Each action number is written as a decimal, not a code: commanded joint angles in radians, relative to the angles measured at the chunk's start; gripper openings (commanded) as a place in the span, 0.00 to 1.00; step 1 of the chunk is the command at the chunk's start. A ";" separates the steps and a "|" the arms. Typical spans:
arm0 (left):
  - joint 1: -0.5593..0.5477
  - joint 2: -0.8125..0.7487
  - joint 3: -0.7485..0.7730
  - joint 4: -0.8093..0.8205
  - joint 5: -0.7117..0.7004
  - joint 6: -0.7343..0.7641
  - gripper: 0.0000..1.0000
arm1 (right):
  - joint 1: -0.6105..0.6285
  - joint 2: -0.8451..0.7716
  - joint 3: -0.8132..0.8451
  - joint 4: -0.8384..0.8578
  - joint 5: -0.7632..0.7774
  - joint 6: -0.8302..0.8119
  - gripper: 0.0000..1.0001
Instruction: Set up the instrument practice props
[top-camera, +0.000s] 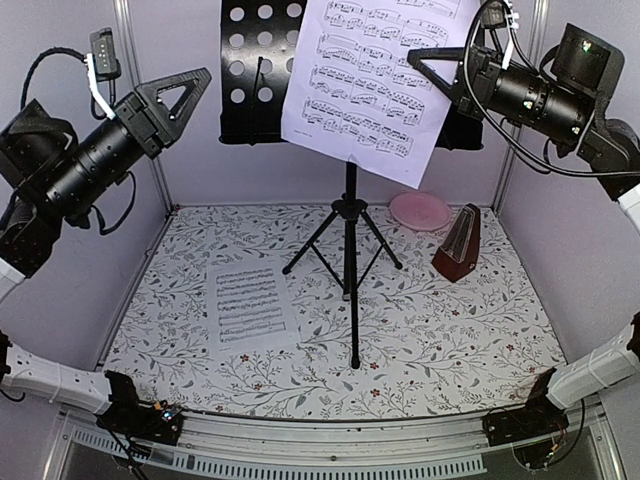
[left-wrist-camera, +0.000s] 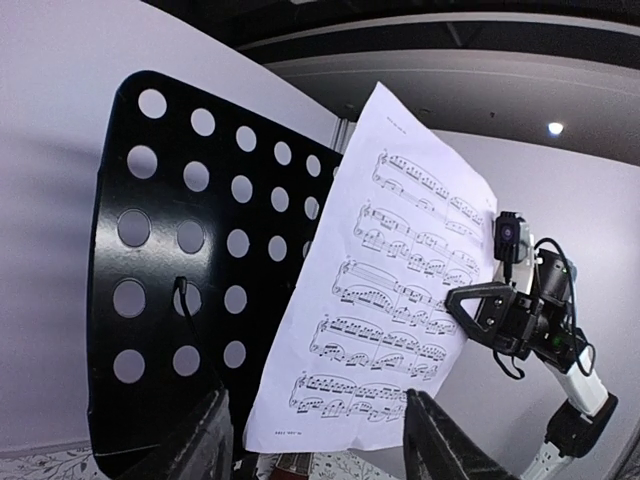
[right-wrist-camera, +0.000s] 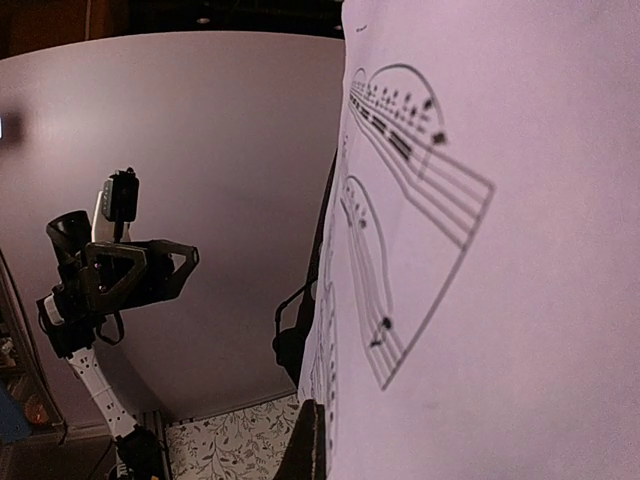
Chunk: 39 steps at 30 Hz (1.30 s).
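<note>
The black perforated music stand desk (top-camera: 255, 70) stands on tripod legs (top-camera: 350, 250) at the back middle. One white sheet-music page (top-camera: 375, 80) hangs tilted in front of the desk's right half. My right gripper (top-camera: 425, 58) is shut on its right edge; in the right wrist view the page (right-wrist-camera: 500, 250) fills the frame beside one finger (right-wrist-camera: 310, 445). A second page (top-camera: 250, 303) lies flat on the table, left of the legs. The dark red-brown metronome (top-camera: 458, 243) stands at the right. My left gripper (top-camera: 185, 92) is open and empty, raised left of the desk (left-wrist-camera: 190, 280).
A pink round plate (top-camera: 420, 210) lies at the back right, just behind the metronome. Grey walls enclose the floral table mat (top-camera: 440, 340) on the left, back and right. The tripod's front leg reaches toward the table's middle.
</note>
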 joint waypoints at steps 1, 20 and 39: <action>0.087 0.078 0.082 -0.136 0.113 -0.047 0.59 | -0.037 0.035 0.078 -0.010 -0.001 -0.021 0.00; 0.288 0.258 0.281 -0.238 0.271 -0.089 0.44 | -0.102 0.202 0.300 -0.076 -0.088 -0.037 0.00; 0.309 0.354 0.345 -0.221 0.293 -0.179 0.26 | -0.104 0.237 0.322 -0.065 -0.049 -0.076 0.00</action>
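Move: The left page holder on the stand's desk lies about 15 cm ahead of my left hand, 7 cm to its right and some 5 cm lower. The sheet music held by my right hand has its middle roughly 22 cm right of my left hand, 11 cm ahead and 2 cm higher. From my right hand, the desk's middle is about 10 cm ahead, 9 cm left, near level; that same page holder is 25 cm left, 7 cm ahead and 7 cm lower. My left hand reaches about 11 cm forward, drifting some 4 cm right and a little down to the left page holder, tipping its fingers down and rolling its left side up slightly while narrowing their gap by about half, nothing gripped yet. My right hand keeps its pinch on the sheet's right edge and carries the sheet about 5 cm forward towards the desk, rising slightly, then easing almost to a stop. ##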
